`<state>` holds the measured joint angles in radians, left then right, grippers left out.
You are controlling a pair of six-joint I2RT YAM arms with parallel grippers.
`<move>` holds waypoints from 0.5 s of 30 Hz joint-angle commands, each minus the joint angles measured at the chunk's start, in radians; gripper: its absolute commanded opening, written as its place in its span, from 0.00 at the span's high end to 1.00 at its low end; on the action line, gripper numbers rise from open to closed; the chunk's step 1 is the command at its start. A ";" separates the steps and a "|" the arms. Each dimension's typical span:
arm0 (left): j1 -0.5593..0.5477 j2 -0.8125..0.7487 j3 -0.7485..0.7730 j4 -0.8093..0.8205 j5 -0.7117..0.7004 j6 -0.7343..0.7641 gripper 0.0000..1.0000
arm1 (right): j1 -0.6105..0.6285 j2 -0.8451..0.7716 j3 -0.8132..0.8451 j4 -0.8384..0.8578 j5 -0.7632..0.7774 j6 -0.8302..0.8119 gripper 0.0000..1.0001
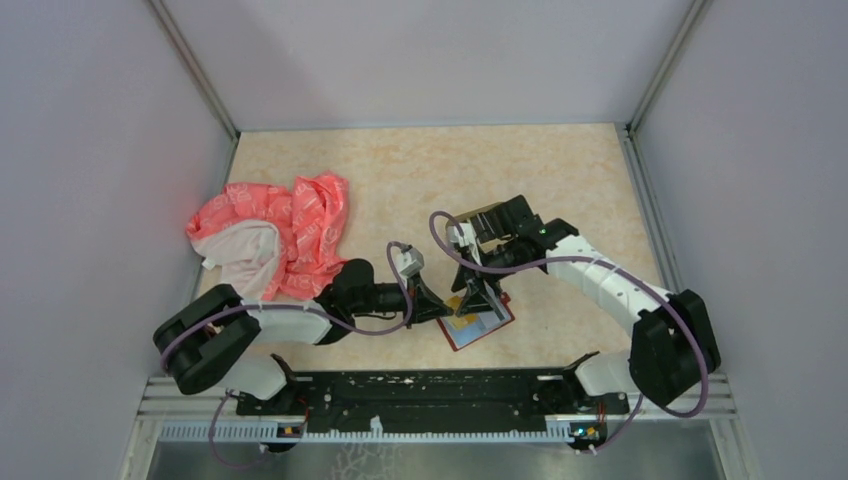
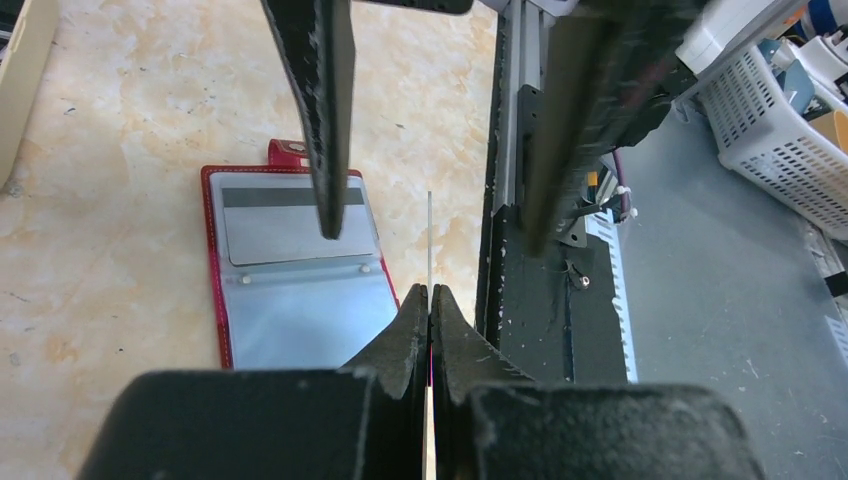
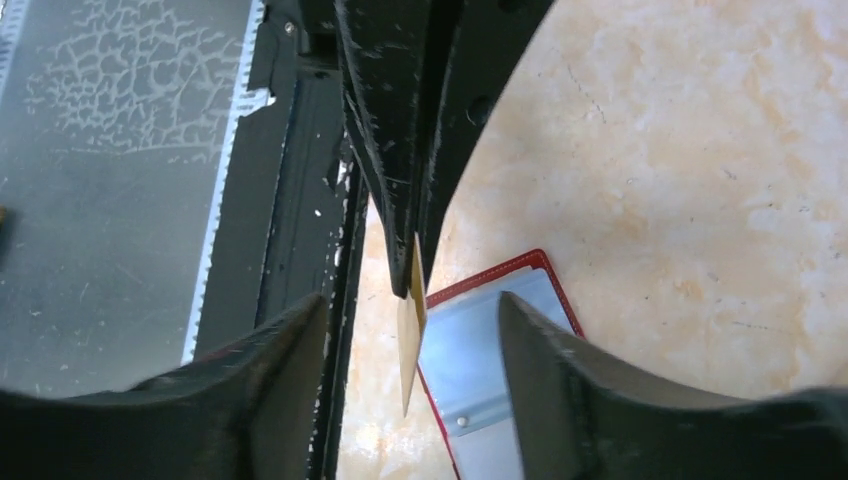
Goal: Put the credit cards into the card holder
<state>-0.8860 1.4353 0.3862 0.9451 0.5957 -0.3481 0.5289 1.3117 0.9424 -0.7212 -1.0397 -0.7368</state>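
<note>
The card holder (image 1: 480, 330) lies open near the table's front edge, red-rimmed with clear blue-tinted pockets (image 2: 300, 300). A greyish credit card (image 2: 290, 225) with a dark stripe sits in its upper pocket. My left gripper (image 2: 430, 290) is shut on a gold-tan credit card (image 3: 408, 345), held on edge just above the holder's border (image 3: 500, 275). In the left wrist view that card (image 2: 430, 235) shows only as a thin line. My right gripper (image 3: 408, 300) stands open, one finger on each side of the gold-tan card without touching it. From above, the two grippers (image 1: 447, 308) (image 1: 482, 295) meet over the holder.
A pink and white cloth (image 1: 275, 235) lies bunched at the left. A tan tray (image 1: 485, 213) sits behind the right wrist, its edge also in the left wrist view (image 2: 25, 80). The black mounting rail (image 1: 430, 390) runs along the near edge.
</note>
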 commanded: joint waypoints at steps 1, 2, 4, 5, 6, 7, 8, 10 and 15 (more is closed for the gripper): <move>-0.010 -0.048 0.023 -0.047 0.015 0.063 1.00 | 0.011 0.047 0.028 -0.012 0.010 0.011 0.44; -0.010 -0.053 0.027 -0.059 0.015 0.070 1.00 | 0.011 0.055 0.031 -0.022 0.005 0.005 0.51; -0.010 -0.059 0.036 -0.088 0.016 0.081 1.00 | 0.011 0.059 0.035 -0.031 -0.008 0.005 0.65; -0.010 -0.061 0.040 -0.102 0.015 0.086 1.00 | 0.011 0.058 0.036 -0.035 -0.017 0.005 0.72; -0.010 -0.063 0.043 -0.107 0.014 0.087 1.00 | 0.012 0.057 0.038 -0.036 -0.030 0.005 0.78; -0.011 -0.063 0.043 -0.109 0.013 0.087 1.00 | 0.013 0.055 0.039 -0.037 -0.038 0.008 0.87; -0.010 -0.063 0.045 -0.112 0.011 0.087 1.00 | 0.015 0.055 0.038 -0.037 -0.046 0.011 0.96; -0.011 -0.063 0.049 -0.115 0.000 0.080 1.00 | 0.018 0.055 0.040 -0.038 -0.057 0.015 1.00; -0.010 -0.115 -0.046 0.022 -0.053 0.015 0.58 | 0.005 0.052 0.069 -0.091 -0.138 -0.014 1.00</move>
<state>-0.8921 1.3788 0.4068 0.8467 0.5785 -0.3016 0.5350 1.3796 0.9478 -0.7784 -1.0660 -0.7189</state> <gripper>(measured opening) 0.303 0.007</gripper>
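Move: The yellow card, edge gripped in the left fingers, lies nearly between the open right fingers: some 2 cm below the right hand point, 1 cm back and 1 cm to its left. From the left hand, the right fingers are about 3 cm to the right, 1 cm ahead and 2 cm higher. The open card holder lies on the table about 14 cm below the right hand, 4 cm to its right and 1 cm back; the tray sits about 17 cm ahead of that hand, 4 cm right, equally low. The right fingers pinch the yellow card, closing from wide open to shut on it as that hand sinks about 2 cm, tips down some 5 degrees, then eases back about 1 cm and slightly up. The left hand holds the card almost still for this and only at the very end parts its fingers, about a third open, to let go. ##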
